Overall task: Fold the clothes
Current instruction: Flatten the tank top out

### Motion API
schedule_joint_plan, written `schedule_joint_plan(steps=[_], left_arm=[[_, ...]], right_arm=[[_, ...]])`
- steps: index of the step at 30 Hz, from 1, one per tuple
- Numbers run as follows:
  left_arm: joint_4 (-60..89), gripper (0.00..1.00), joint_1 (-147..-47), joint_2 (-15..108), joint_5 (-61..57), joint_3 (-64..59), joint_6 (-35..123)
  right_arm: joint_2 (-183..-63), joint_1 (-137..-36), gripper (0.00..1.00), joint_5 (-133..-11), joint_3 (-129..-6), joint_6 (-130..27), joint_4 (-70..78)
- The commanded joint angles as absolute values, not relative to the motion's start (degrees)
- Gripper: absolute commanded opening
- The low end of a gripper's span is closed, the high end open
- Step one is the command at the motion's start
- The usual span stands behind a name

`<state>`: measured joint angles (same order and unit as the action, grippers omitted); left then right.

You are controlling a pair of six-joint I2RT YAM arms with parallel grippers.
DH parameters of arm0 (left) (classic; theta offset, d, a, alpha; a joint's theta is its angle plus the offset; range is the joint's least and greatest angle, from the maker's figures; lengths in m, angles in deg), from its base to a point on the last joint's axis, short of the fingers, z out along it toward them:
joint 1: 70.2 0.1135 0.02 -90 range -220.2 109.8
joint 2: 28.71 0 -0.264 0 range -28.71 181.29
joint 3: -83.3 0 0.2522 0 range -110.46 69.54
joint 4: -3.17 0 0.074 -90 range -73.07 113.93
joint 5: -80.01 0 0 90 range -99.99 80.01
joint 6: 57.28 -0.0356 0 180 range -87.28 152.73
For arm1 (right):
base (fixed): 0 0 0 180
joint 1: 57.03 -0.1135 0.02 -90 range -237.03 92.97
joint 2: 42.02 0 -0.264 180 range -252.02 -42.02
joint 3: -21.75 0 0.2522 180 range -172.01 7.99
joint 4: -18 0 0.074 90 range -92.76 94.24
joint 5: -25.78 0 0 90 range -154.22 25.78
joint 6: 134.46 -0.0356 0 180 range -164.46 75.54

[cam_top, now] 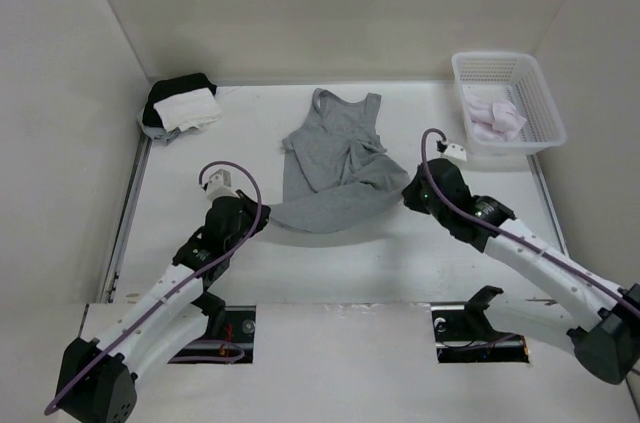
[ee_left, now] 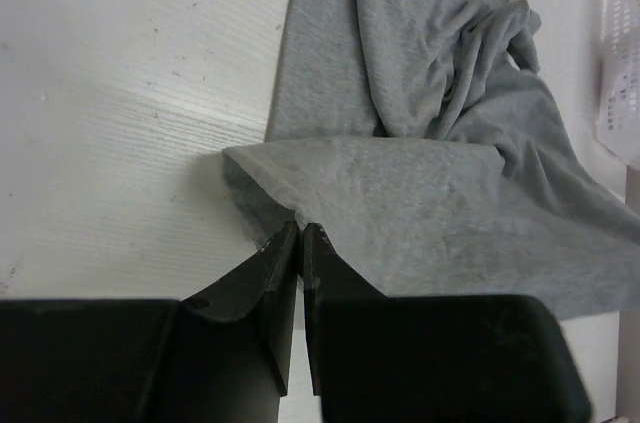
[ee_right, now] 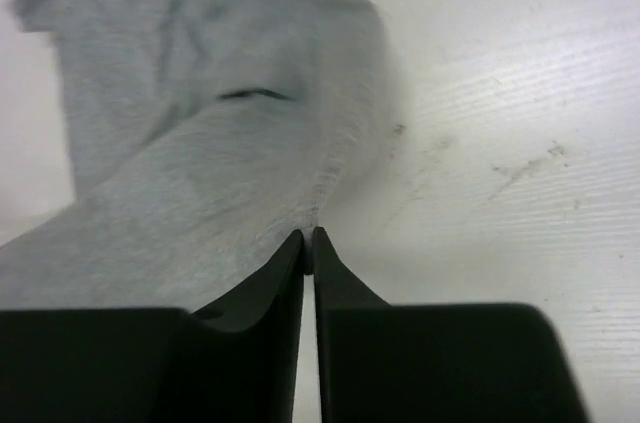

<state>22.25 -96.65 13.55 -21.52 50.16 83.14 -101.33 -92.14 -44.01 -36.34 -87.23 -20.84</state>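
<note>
The clothes (cam_top: 335, 158) are one grey tank top lying crumpled in the middle of the table, neck toward the far wall, with its near hem lifted and turned up. My left gripper (cam_top: 263, 216) is shut on the hem's left corner; in the left wrist view the fingertips (ee_left: 301, 228) pinch the edge of the grey fabric (ee_left: 440, 173). My right gripper (cam_top: 409, 189) is at the hem's right end. In the right wrist view its jaws (ee_right: 309, 235) are closed on the edge of the cloth (ee_right: 200, 143).
A white mesh basket (cam_top: 545, 103) holding a pale pinkish garment (cam_top: 495, 118) stands at the far right. A white-and-black cloth bundle (cam_top: 182, 103) lies in the far left corner. White walls enclose the table on three sides.
</note>
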Motion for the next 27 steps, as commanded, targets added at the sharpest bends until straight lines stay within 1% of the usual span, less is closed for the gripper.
schedule_joint_plan(steps=[1, 3, 5, 7, 8, 10, 11, 13, 15, 16, 18, 19, 20, 22, 23, 25, 27], left_arm=[[20.4, 0.04, -95.9, 12.1, -22.3, 49.1, 82.9], [22.8, 0.04, -94.0, 10.1, -21.9, 49.4, 82.1], [25.4, 0.04, -92.0, 8.0, -21.7, 49.6, 81.2], [27.2, 0.04, -89.9, 6.3, -21.2, 49.8, 80.3], [27.6, 0.04, -89.3, 5.9, -21.1, 49.9, 80.0], [28.0, 0.04, -87.9, 5.5, -20.3, 49.9, 79.7], [28.0, 0.04, -87.4, 5.6, -19.8, 49.7, 79.6], [27.7, 0.04, -86.7, 5.9, -19.4, 49.2, 79.5], [27.4, 0.04, -86.6, 6.2, -19.4, 48.5, 79.3], [27.2, 0.04, -86.7, 6.4, -19.4, 48.4, 79.3], [26.6, 0.04, -86.9, 7.1, -19.7, 48.1, 79.3], [26.2, 0.04, -87.0, 7.5, -19.6, 48.0, 79.3], [25.8, 0.04, -87.2, 7.9, -19.4, 47.9, 79.5], [25.4, 0.04, -88.0, 8.5, -19.3, 47.4, 79.8], [25.4, 0.04, -88.5, 8.5, -19.6, 47.1, 79.9], [26.0, 0.04, -89.0, 7.9, -20.0, 46.3, 79.7], [27.3, 0.04, -88.6, 6.3, -20.1, 44.8, 79.1]], right_arm=[[-104.7, -103.1, 0.23, -36.4, -42.3, -87.5, -37.8], [-111.3, -111.0, 0.43, -35.7, -43.9, -88.9, -38.6], [-114.9, -115.7, 0.50, -33.5, -44.7, -89.6, -38.0], [-115.3, -118.8, 0.58, -31.8, -44.1, -91.2, -36.7], [-114.1, -119.3, 0.60, -31.7, -42.8, -92.4, -35.5], [-110.1, -118.7, 0.61, -32.7, -39.1, -95.1, -32.4], [-107.9, -118.0, 0.57, -33.1, -36.8, -96.7, -30.5], [-103.5, -116.1, 0.40, -34.5, -31.8, -100.3, -27.2], [-100.2, -114.3, 0.21, -36.6, -27.3, -103.9, -24.4], [-99.8, -113.4, 0.17, -38.2, -25.2, -104.7, -22.5], [-100.6, -109.3, 0.16, -42.1, -22.0, -104.6, -18.2], [-101.5, -107.6, 0.20, -43.5, -21.0, -104.3, -15.6], [-102.4, -106.4, 0.27, -44.2, -20.1, -103.8, -12.7], [-103.4, -103.8, 0.45, -45.1, -19.7, -102.2, -7.6], [-103.9, -102.1, 0.52, -45.0, -19.7, -101.6, -5.8], [-105.8, -97.5, 0.56, -45.4, -20.2, -100.4, -2.8], [-109.3, -93.9, 0.56, -45.5, -21.3, -98.6, 0.6]])
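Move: Raised some 13 cm over the table, the right hand has the right end of the tank top's hem at its fingertips; the bunched fold lies about 13 cm ahead, 6 to its left, and the basket 25 ahead and 25 right. The left hand pinches the hem's left end; from it the hem's right end is about 28 cm right, 3 ahead and 4 higher, the bunched fold 15 ahead and 21 right. Right hand releases hem, swings back-left, then right, 11 cm lower; left hand, still pinching, draws 4 cm left. ##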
